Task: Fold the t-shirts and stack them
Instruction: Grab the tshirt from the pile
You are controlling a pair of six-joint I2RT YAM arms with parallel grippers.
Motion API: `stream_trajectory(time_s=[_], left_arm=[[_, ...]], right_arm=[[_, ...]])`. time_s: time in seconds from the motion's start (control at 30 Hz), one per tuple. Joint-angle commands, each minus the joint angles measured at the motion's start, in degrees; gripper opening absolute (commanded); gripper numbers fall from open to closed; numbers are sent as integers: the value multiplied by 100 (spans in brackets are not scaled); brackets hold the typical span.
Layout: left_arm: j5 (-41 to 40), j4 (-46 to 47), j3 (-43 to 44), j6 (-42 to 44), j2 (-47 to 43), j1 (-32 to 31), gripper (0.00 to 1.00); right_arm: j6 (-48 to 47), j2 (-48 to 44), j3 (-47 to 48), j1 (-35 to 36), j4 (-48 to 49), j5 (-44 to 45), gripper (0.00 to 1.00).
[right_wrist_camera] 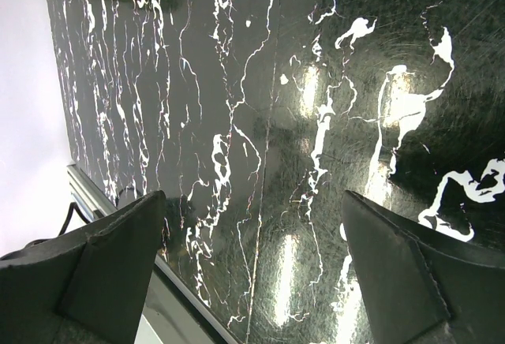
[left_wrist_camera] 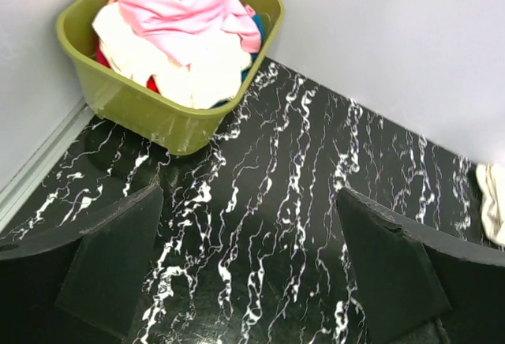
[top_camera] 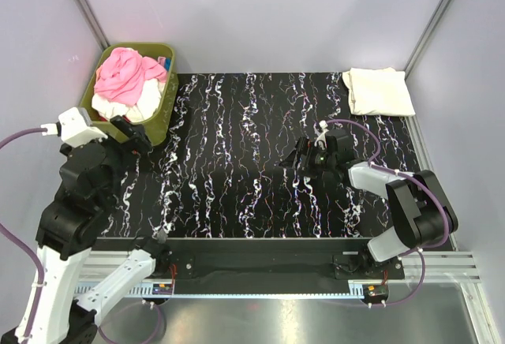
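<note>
A crumpled bright pink t-shirt (top_camera: 122, 74) tops a heap of cream and white t-shirts (top_camera: 140, 110) in the olive-green bin (top_camera: 167, 99) at the back left. One cream t-shirt (top_camera: 379, 91) lies folded flat at the back right corner. My left gripper (top_camera: 140, 137) hangs open just in front of the bin, nothing between its fingers. The left wrist view shows the pink t-shirt (left_wrist_camera: 185, 1), the cream t-shirts (left_wrist_camera: 197, 68) and the bin (left_wrist_camera: 158, 115) beyond the open left gripper (left_wrist_camera: 248, 265). My right gripper (top_camera: 302, 155) stands open and empty over the middle of the table, as the right wrist view confirms for the right gripper (right_wrist_camera: 252, 273).
The black marbled table top (top_camera: 237, 170) runs between both grippers. Grey walls close the back and sides. A metal rail (top_camera: 276, 269) borders the near edge. A sliver of the folded cream t-shirt (left_wrist_camera: 493, 202) shows at the left wrist view's right edge.
</note>
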Motion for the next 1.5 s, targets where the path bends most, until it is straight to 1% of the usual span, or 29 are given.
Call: stream_trajectory(time_s=[0.0,0.03,0.1,0.13,0.17,0.23,0.33,0.4,0.43,0.47,0.5,0.57,0.6,0.63,0.67,0.7,0.73,0.77,0.8,0.83,0.87,0.9,0.93,1.0,1.07,1.17,1.4,1.47], left_arm=[[-436,-126,331,-140,322,6,99],[-410,-91,359,-43,314,6,99],[-42,347,220,369,113,6,99],[195,540,131,571,-2,6,99],[789,951,52,991,-107,6,99],[1119,1384,-360,1336,-424,6,99],[428,1850,-625,1617,-443,6,99],[277,2175,-826,1794,-381,6,99],[198,2699,-975,1934,-398,6,99],[75,2922,-1090,2144,-372,6,99],[-39,2976,-1013,2172,-146,6,99],[-119,2417,-558,2191,407,119,99],[-128,2119,-190,2103,1124,207,99],[28,1637,353,1885,1470,495,99],[265,1467,637,1778,2074,698,99],[554,1343,832,1681,2341,926,99],[1062,1203,1242,1463,2596,1355,99],[1224,1080,1508,1313,3191,1559,99],[1373,887,1806,1163,3527,1770,99],[1653,467,2227,901,3896,2146,99],[1760,254,2979,776,4639,2324,99],[2066,-148,3457,645,5030,2657,99],[2174,-291,4210,609,5738,2799,99],[2219,-599,4979,564,6393,3098,99],[2350,-583,5716,678,7112,3239,99],[2341,-390,6115,810,7747,3415,99],[2605,418,6151,1143,8539,3828,99],[2596,507,6221,1197,8812,3890,99]], right_arm=[[-61,60,232,20,-29,-45,100],[-52,60,232,20,-29,-53,100],[-61,69,241,20,-37,-45,100],[-61,69,241,20,-37,-45,100],[-61,69,232,20,-46,-45,100],[-52,78,250,20,-46,-36,100],[-61,87,258,20,-64,-44,100],[-52,95,258,20,-73,-45,100],[-61,96,267,20,-73,-45,100],[-61,113,267,20,-81,-53,100],[-69,113,267,20,-81,-62,100],[-70,113,267,20,-81,-62,100],[-61,113,276,20,-81,-53,100],[-61,113,267,20,-81,-53,100],[-61,122,267,20,-81,-53,100],[-69,122,267,29,-81,-53,100],[-61,131,285,20,-73,-71,100],[-69,139,285,20,-81,-54,100],[-61,140,285,20,-81,-62,100],[-52,157,285,20,-81,-71,100],[-52,166,285,20,-81,-45,100],[-52,166,267,20,-73,-45,99],[-43,157,267,20,-38,-10,100],[-34,131,206,20,32,-18,100],[-26,113,179,20,77,-18,100],[-43,183,197,29,138,-106,100],[10,306,171,29,349,-229,100],[10,342,188,20,376,-273,100]])
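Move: The pink t-shirt on top of the pile in the green bin lies about 32 cm ahead of the left hand, 12 cm to its left and 25 cm below. The white t-shirt is some 9 cm nearer and 6 cm to the right of it; the blue cloth is 4 cm beyond and 12 cm to the right of it. From the right hand, the pink t-shirt is roughly 22 cm ahead, 50 cm left and 6 cm higher. The open left hand sweeps some 35 cm forward, left and down towards the pink t-shirt, dipping 30 degrees. ##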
